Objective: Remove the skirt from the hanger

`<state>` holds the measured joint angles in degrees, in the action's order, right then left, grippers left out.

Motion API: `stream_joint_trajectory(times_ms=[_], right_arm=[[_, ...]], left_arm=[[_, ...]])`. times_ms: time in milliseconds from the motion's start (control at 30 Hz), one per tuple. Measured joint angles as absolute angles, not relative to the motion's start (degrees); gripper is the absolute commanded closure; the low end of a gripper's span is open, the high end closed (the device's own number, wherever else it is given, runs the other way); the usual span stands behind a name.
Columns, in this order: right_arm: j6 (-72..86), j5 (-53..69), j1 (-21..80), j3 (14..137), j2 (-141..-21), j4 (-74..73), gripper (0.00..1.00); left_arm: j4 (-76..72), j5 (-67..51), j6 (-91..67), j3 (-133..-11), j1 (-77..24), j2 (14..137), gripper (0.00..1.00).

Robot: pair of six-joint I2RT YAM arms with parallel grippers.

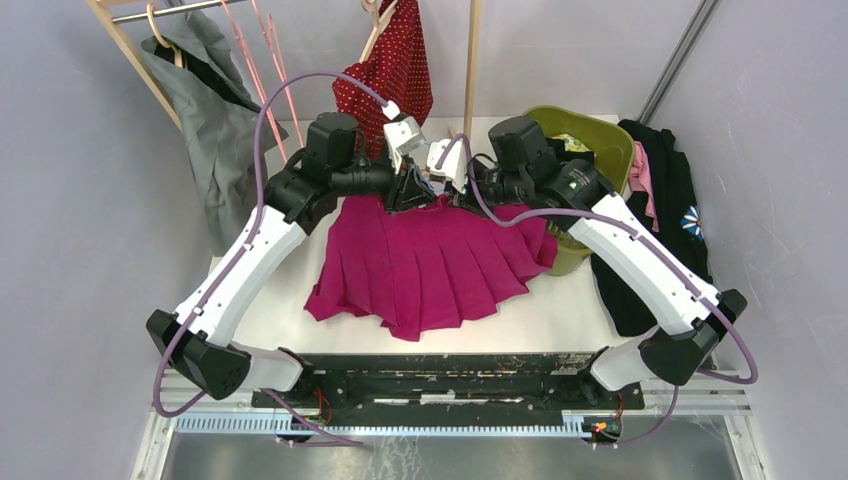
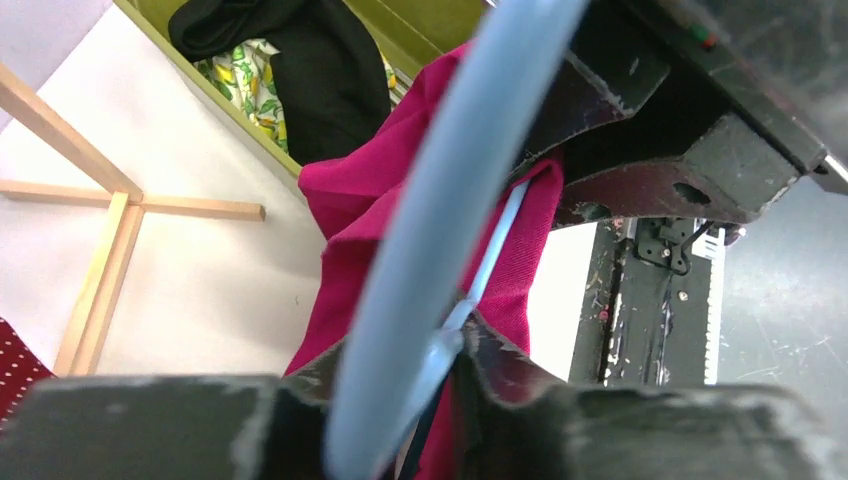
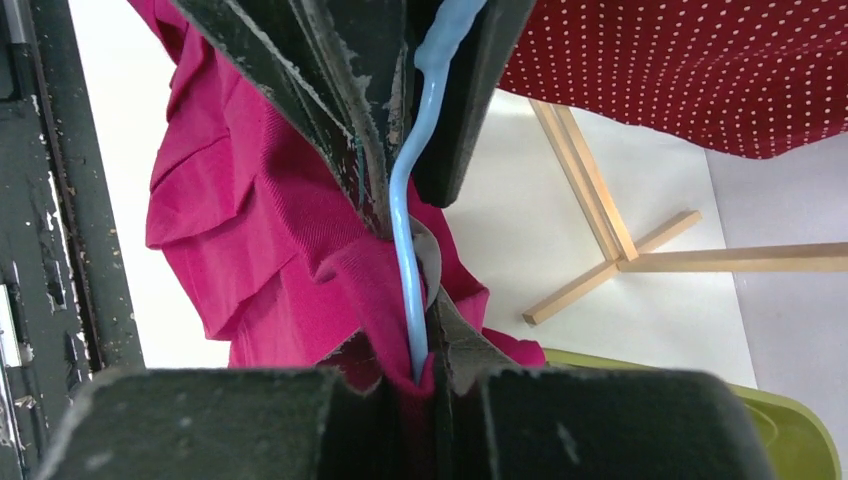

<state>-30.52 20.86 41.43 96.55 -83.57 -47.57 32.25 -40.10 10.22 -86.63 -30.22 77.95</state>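
Observation:
The magenta pleated skirt (image 1: pixel 430 265) hangs over the white table, its waistband lifted at the far side where both grippers meet. My left gripper (image 1: pixel 410 188) is shut on the light blue hanger (image 2: pixel 440 220), which runs up between its fingers with the skirt (image 2: pixel 350 190) behind it. My right gripper (image 1: pixel 452 180) is shut on the skirt's waistband (image 3: pixel 250 230), pinching the fabric together with the thin blue hanger (image 3: pixel 405 200) wire. In the overhead view the hanger is hidden by the two grippers.
A green basket (image 1: pixel 600 140) with clothes stands at the back right. A black garment (image 1: pixel 670 200) hangs off the table's right edge. A wooden rack (image 1: pixel 470 60) behind the grippers carries a red dotted garment (image 1: pixel 395 65) and a grey one (image 1: pixel 205 110).

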Motion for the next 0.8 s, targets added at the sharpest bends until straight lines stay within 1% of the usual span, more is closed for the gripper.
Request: stream_joint_trajectory(times_ms=[33, 67, 200, 367, 400, 500, 567, 600, 733, 767, 800], right_arm=[[-30.5, 20.8, 41.4, 96.6, -83.6, -47.6, 0.99], [-30.4, 20.4, 41.4, 96.6, -83.6, -47.7, 0.99], [-31.7, 19.9, 41.2, 96.6, -83.7, -47.7, 0.99], [-32.0, 19.9, 41.3, 96.6, -83.7, -47.2, 0.98], [-31.9, 19.7, 41.3, 96.6, -83.7, -46.8, 0.94], [-31.6, 18.3, 41.6, 96.6, -83.7, -44.8, 0.76], [-31.1, 17.1, 41.7, 96.6, -83.7, -43.1, 0.63], [-30.9, 16.4, 41.6, 96.6, -83.6, -42.3, 0.59], [-30.6, 14.5, 41.7, 96.6, -82.7, -39.6, 0.32], [-30.3, 14.2, 41.8, 96.6, -82.3, -39.1, 0.2], [-29.8, 14.4, 41.9, 96.6, -81.9, -39.2, 0.04]], left_arm=[[32.6, -39.5, 11.1, -86.3, -30.2, 78.0, 0.92], [32.7, -39.7, 12.1, -86.1, -30.2, 78.1, 0.96], [34.3, -41.5, 15.3, -86.0, -30.5, 78.1, 0.97], [34.4, -40.5, 15.9, -86.0, -30.5, 77.6, 0.97], [34.2, -40.3, 15.9, -86.0, -30.5, 77.4, 0.97], [34.2, -38.3, 15.7, -87.0, -30.5, 77.2, 0.97], [34.3, -35.3, 15.7, -88.0, -30.5, 77.2, 0.97], [34.4, -33.2, 15.7, -88.3, -30.4, 77.2, 0.97], [34.7, -25.3, 14.9, -89.3, -30.2, 78.5, 0.97], [34.7, -22.7, 14.5, -90.0, -30.2, 79.4, 0.97], [34.5, -20.5, 14.2, -90.7, -30.0, 80.2, 0.97]])
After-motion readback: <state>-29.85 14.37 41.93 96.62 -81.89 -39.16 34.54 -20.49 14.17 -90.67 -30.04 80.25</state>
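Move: Between the left hand's part-closed fingers, practically at the hand point, is the blue hanger's neck; the skirt's middle hangs about 15 cm below, 2 cm back and 3 cm right of that hand. The polka-dot dress hangs level with it, some 15 cm ahead and 5 cm left. From the right hand, already gripping the waistband and the hanger's arm, the neck is roughly 6 cm left, 1 cm ahead and 2 cm up; the green tub is about 15 cm ahead, 20 cm right and 25 cm lower. Closing on the hanger's neck, the left fingers pinch it while the hand dips about 1 cm; then, keeping their hold, they carry it forward about 6 cm and left 3 cm towards the dress, the hand turning counter-clockwise. The right hand keeps its grip at first, then opens to let go of the skirt while rising about 4 cm and moving forward a little over 2 cm. ##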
